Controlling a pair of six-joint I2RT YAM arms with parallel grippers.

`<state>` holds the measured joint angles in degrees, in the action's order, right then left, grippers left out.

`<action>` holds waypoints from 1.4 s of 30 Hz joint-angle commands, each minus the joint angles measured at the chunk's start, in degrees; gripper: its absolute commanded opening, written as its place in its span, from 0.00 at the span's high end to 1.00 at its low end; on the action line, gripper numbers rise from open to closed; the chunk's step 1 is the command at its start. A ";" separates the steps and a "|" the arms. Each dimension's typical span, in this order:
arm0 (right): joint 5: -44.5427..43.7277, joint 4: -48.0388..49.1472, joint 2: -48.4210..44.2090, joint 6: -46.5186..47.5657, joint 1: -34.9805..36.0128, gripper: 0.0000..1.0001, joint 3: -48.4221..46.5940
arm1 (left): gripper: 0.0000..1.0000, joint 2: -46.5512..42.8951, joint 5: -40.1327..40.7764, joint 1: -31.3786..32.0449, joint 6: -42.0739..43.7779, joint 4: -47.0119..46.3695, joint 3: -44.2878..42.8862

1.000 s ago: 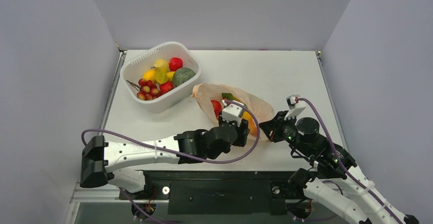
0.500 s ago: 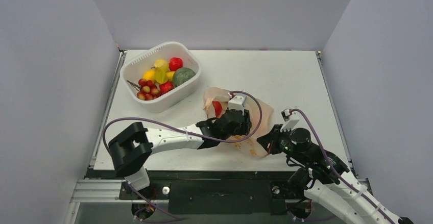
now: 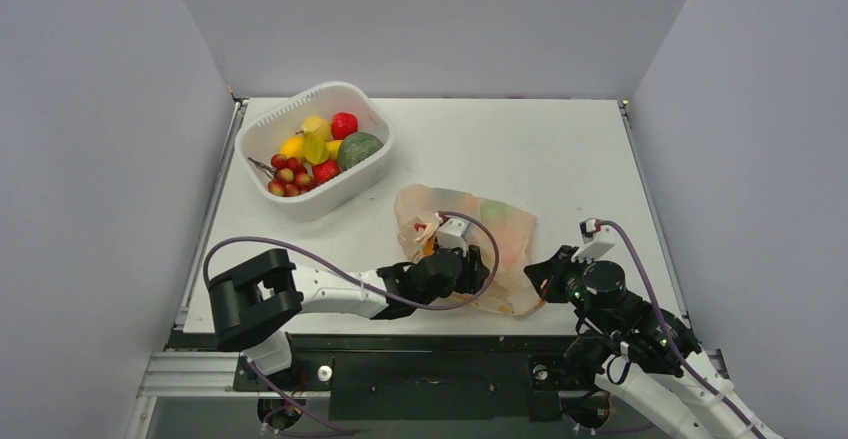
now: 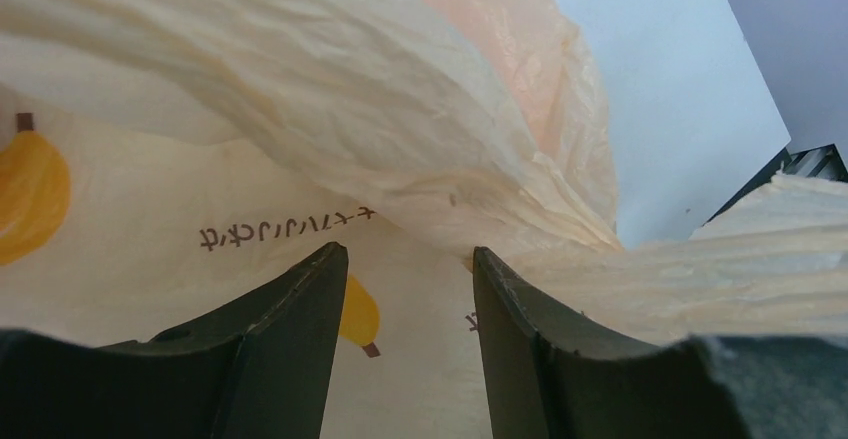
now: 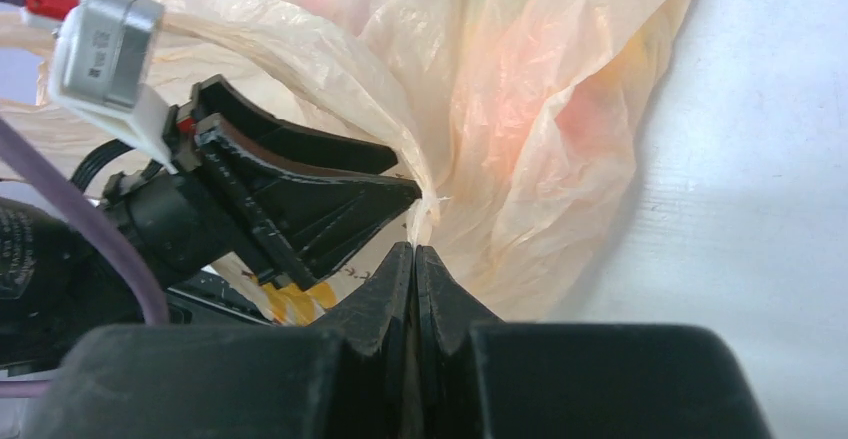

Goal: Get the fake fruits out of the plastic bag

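Observation:
The plastic bag (image 3: pixel 500 234) lies crumpled near the table's front edge, pale peach with orange prints. Fake fruits show mostly as blurred colour through its film: a green patch (image 3: pixel 493 211) and a reddish one (image 5: pixel 578 119). My left gripper (image 3: pixel 447 261) sits at the bag's near left side. In the left wrist view its fingers (image 4: pixel 300 329) stand apart, with printed bag film (image 4: pixel 150 209) just beyond them and nothing clamped. My right gripper (image 5: pixel 414 249) is shut on a pinched fold of the bag's near edge. In the top view it (image 3: pixel 541 279) sits at the bag's near right corner.
A white slotted basket (image 3: pixel 345 96) stands at the back left. It holds red, yellow and lime fruits (image 3: pixel 308 154) and a dull dark-green round one (image 3: pixel 359 148). Both arm bases (image 3: pixel 250 299) crowd the front edge. Grey walls close in the table.
The bag has been drawn toward the front edge and its film now mostly covers the fruits. Both grippers have pulled back toward me, the right one still pinching the bag.

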<state>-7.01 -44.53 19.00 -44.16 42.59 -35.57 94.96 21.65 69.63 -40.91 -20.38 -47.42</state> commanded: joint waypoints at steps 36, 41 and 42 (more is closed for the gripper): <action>0.80 -3.59 -4.84 1.18 0.45 1.00 -0.07 | 0.03 20.10 -0.24 -1.03 3.17 -6.64 -16.27; 1.39 -3.06 -5.28 0.45 0.41 1.00 0.60 | 0.03 21.86 1.43 -1.51 4.27 -6.58 -19.10; 1.38 -2.98 -5.38 0.36 0.45 1.00 0.60 | 0.03 22.38 1.71 -1.51 4.74 -6.81 -19.79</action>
<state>-4.95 -48.45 14.55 -42.94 42.81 -35.40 116.40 20.67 68.64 -38.13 -25.78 -62.81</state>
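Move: The left hand is at the bag's mouth, with an orange-red fruit showing through the bag about 6 cm ahead, 6 cm right and 6 cm lower. At that same depth, a green fruit is roughly 10 cm ahead and 2 cm right of the hand, and a red fruit some 8 cm ahead and 12 cm left. From the right hand, the orange-red fruit is around 8 cm ahead, 2 cm left and 12 cm below. The opening left gripper eases left, then sweeps 10 cm right and down into the bag while right keeps pinching. ##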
